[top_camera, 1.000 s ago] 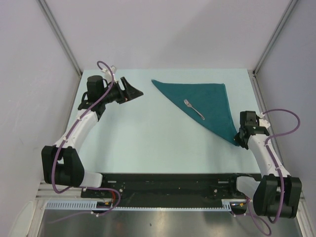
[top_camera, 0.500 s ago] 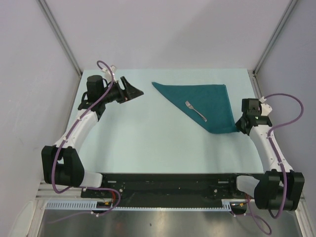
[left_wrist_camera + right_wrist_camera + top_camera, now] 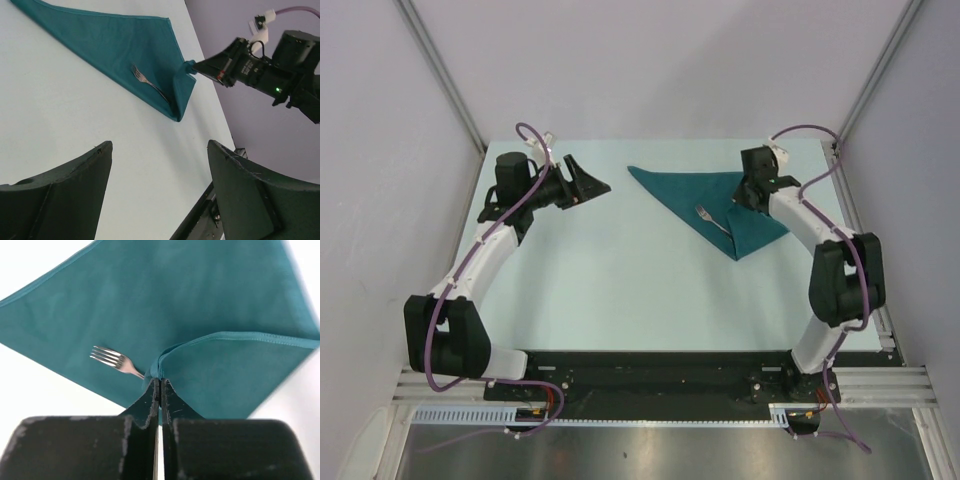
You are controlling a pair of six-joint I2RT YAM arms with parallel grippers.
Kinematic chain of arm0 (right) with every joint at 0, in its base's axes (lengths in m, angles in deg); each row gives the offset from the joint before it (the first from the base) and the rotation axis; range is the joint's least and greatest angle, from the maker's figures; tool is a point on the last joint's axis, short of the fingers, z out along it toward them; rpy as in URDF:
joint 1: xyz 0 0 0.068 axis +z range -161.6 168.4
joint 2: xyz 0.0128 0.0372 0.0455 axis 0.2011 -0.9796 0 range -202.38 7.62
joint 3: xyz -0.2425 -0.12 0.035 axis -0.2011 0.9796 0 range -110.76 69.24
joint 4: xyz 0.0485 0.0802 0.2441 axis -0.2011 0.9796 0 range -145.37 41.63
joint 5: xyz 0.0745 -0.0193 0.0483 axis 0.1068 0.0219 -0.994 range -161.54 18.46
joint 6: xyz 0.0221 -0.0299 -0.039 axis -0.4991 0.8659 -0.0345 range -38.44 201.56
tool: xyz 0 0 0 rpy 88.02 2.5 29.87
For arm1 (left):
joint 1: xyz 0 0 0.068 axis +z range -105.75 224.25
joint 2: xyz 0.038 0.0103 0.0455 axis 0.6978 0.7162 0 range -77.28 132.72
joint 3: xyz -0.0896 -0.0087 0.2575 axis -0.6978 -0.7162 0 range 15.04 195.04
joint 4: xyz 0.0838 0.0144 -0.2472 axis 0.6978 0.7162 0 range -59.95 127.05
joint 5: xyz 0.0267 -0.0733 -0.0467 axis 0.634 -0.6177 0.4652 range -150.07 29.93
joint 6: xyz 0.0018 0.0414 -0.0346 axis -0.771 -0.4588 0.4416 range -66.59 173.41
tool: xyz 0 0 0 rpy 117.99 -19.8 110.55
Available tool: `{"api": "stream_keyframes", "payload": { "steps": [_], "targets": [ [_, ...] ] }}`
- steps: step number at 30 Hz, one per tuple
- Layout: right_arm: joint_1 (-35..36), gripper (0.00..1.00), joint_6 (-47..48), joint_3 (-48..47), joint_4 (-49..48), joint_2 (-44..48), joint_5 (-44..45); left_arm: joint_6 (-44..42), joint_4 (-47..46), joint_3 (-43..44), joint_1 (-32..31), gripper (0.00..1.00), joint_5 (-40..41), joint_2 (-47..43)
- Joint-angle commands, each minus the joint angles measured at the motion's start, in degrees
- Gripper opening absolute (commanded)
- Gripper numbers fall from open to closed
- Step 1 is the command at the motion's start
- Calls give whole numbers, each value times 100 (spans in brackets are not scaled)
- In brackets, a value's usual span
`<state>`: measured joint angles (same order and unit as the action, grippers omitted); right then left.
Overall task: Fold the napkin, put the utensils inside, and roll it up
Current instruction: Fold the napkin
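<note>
The teal napkin (image 3: pixel 685 188) lies as a triangle at the back right of the table. Its near corner is lifted and doubled back over the cloth. My right gripper (image 3: pixel 737 200) is shut on that corner, just above the napkin (image 3: pixel 175 300), with the cloth pinched at the right gripper's tips (image 3: pixel 160 379). The silver fork (image 3: pixel 710 219) lies on the napkin, tines (image 3: pixel 107 356) showing left of the jaws and only the end of its handle hidden under the raised fold. My left gripper (image 3: pixel 598 186) hangs open and empty over bare table at the back left, well away from the napkin (image 3: pixel 115 45) and fork (image 3: pixel 147 82).
Grey walls and metal frame posts (image 3: pixel 850 110) close in the pale table (image 3: pixel 620 280) on three sides. The table's right edge (image 3: pixel 840 200) runs just beyond my right arm. The arms' black base rail (image 3: pixel 660 370) lines the near edge.
My right gripper has carried the napkin's near-right corner away from the table's right side, up and leftward over the cloth, folding it toward the fork. The left arm has not moved.
</note>
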<state>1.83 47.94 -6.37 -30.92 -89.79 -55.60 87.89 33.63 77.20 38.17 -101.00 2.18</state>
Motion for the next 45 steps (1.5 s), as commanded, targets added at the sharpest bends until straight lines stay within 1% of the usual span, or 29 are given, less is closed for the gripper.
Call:
{"api": "stream_keyframes", "payload": {
  "steps": [1,2,6,15,23,33,43,45],
  "targets": [
    [203,0,58,-857,-414,-647,-100,-73,-103,69,37,82,-47,-141],
    [239,0,49,-954,-423,-866,-179,-90,-94,78,37,81,-30,-141],
    [388,0,14,-1315,-520,-1271,-250,-99,-76,78,37,82,-12,-115],
    [573,0,-47,-1772,-546,-1887,-434,-91,-76,69,37,82,-21,-89],
    [757,0,-83,-1834,-529,-2107,-575,-99,-76,78,37,82,-38,-62],
    [995,0,-135,-1843,-537,-2090,-628,-82,-76,69,46,82,-47,-62],
    [1004,0,-153,-1992,-450,-2300,-671,-82,-85,69,46,82,-47,-54],
    [1004,10,-127,-2062,-423,-2318,-689,-90,-76,69,46,82,-38,-36]
  ]
}}
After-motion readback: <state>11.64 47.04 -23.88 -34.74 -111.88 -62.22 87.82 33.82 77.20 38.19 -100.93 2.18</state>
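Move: The right fingers hold the napkin's lifted corner; its landing place, on the diagonal edge past the fork's tines, is about 13 cm left, 6 cm ahead and 9 cm down. The fork's middle lies roughly 5 cm left and 2 cm ahead, the fold's near point about 10 cm straight back, and the napkin's far-left corner some 28 cm left and 21 cm ahead. From the left hand, the landing place is about 26 cm right, 13 cm ahead and 21 cm down. Still pinching the napkin's corner in shut fingers, the right hand draws it about 13 cm left over the fork towards the diagonal edge. It reaches some 6 cm forward early on, sinking over 5 cm towards the cloth, then goes on almost purely left and slows to a near stop, the wrist turning about 15 degrees counter-clockwise. ##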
